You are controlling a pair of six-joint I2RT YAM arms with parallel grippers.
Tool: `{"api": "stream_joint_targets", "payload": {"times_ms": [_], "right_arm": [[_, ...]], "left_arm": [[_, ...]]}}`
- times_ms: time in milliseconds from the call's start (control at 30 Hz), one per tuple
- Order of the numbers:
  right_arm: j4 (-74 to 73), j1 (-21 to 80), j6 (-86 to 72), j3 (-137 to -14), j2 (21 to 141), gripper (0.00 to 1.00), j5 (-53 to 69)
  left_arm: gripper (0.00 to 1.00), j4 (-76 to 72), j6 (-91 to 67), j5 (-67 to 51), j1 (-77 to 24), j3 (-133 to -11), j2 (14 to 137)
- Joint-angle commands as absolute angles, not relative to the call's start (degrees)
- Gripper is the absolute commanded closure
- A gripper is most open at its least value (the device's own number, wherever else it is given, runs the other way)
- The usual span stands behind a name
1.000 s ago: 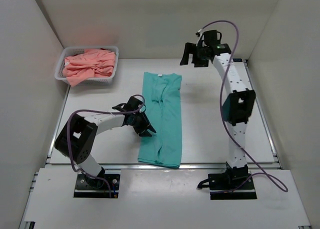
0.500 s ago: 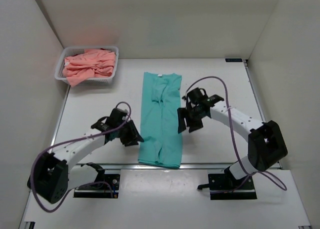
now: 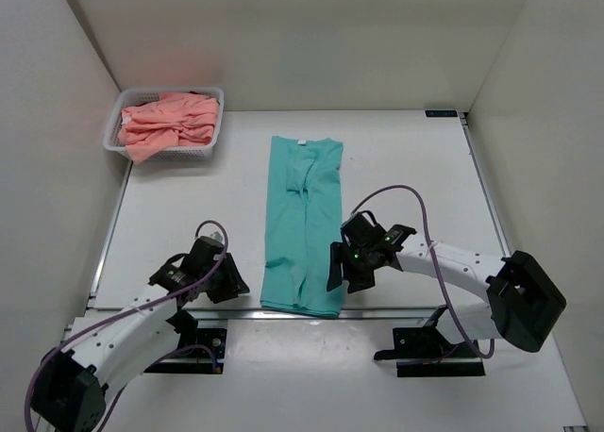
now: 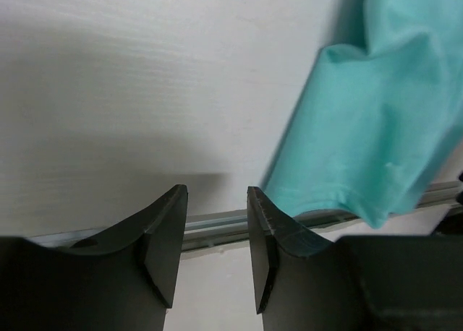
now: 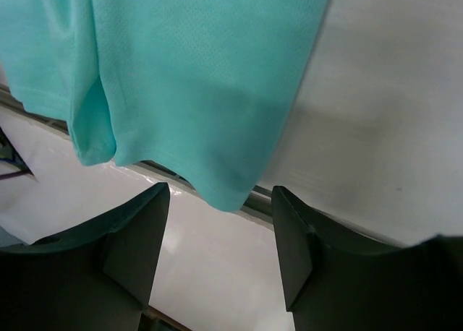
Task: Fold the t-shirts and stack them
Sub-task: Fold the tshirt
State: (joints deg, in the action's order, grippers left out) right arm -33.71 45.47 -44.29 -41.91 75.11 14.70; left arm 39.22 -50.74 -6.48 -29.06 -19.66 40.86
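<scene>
A teal-green t-shirt [image 3: 304, 220], folded into a long strip, lies down the middle of the table with its white neck label at the far end. Its near hem reaches over the table's front edge. My left gripper [image 3: 234, 281] sits low just left of the hem's left corner [image 4: 311, 201]; it is open [image 4: 217, 194] with nothing between its fingers. My right gripper [image 3: 338, 274] sits at the hem's right corner [image 5: 224, 186], open [image 5: 221, 201], its fingers either side of that corner without touching it. Salmon-pink t-shirts [image 3: 168, 123] lie crumpled in the basket.
A white mesh basket [image 3: 111, 135] stands at the table's far left corner. A metal rail [image 4: 217, 226] runs along the table's front edge under both grippers. White walls close in the left, right and back sides.
Both arms have swung down toward the near edge, to the teal shirt's hem. The right arm came from high at the back, and its jaws narrowed from wide.
</scene>
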Motion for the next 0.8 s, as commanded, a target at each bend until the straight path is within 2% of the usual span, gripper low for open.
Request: {"api": "stream_joint_targets", "payload": {"times_ms": [0, 100, 300, 633, 767], "right_arm": [[-29.97, 48.24, -53.33, -40.87, 75.67, 0.44, 10.64], [-29.71, 50.26, -56.15, -40.61, 77.60, 0.43, 9.85], [-31.90, 54.40, -60.20, -41.31, 79.11, 0.43, 8.35], [-25.94, 54.66, -65.83, -31.73, 74.36, 0.43, 10.98], [-24.52, 54.14, -66.45, -30.59, 74.18, 0.46, 11.43]], "left_arm": [[0.50, 40.08, -46.68, -2.64, -30.50, -22.49, 44.20], [0.49, 39.11, -45.01, -3.16, -29.18, -22.85, 46.66], [0.49, 36.48, -48.07, -3.52, -32.69, -22.85, 47.91], [0.49, 32.17, -49.83, -5.62, -35.16, -23.73, 51.23], [0.49, 31.03, -50.71, -5.80, -37.26, -24.17, 52.73]]}}
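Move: The t-shirt's right hem corner lies about 7 cm back from the right hand, level sideways and some 5 cm below. Its left hem corner is about 5 cm to the left hand's right, 4 cm back and 2 cm below, or roughly 19 cm left of and 5 cm back from the right hand. The shirt's middle lies 13 cm ahead of the right hand and 9 cm left. The open right hand draws back and down, 5 cm each, to its hem corner; the left edges rightward. ##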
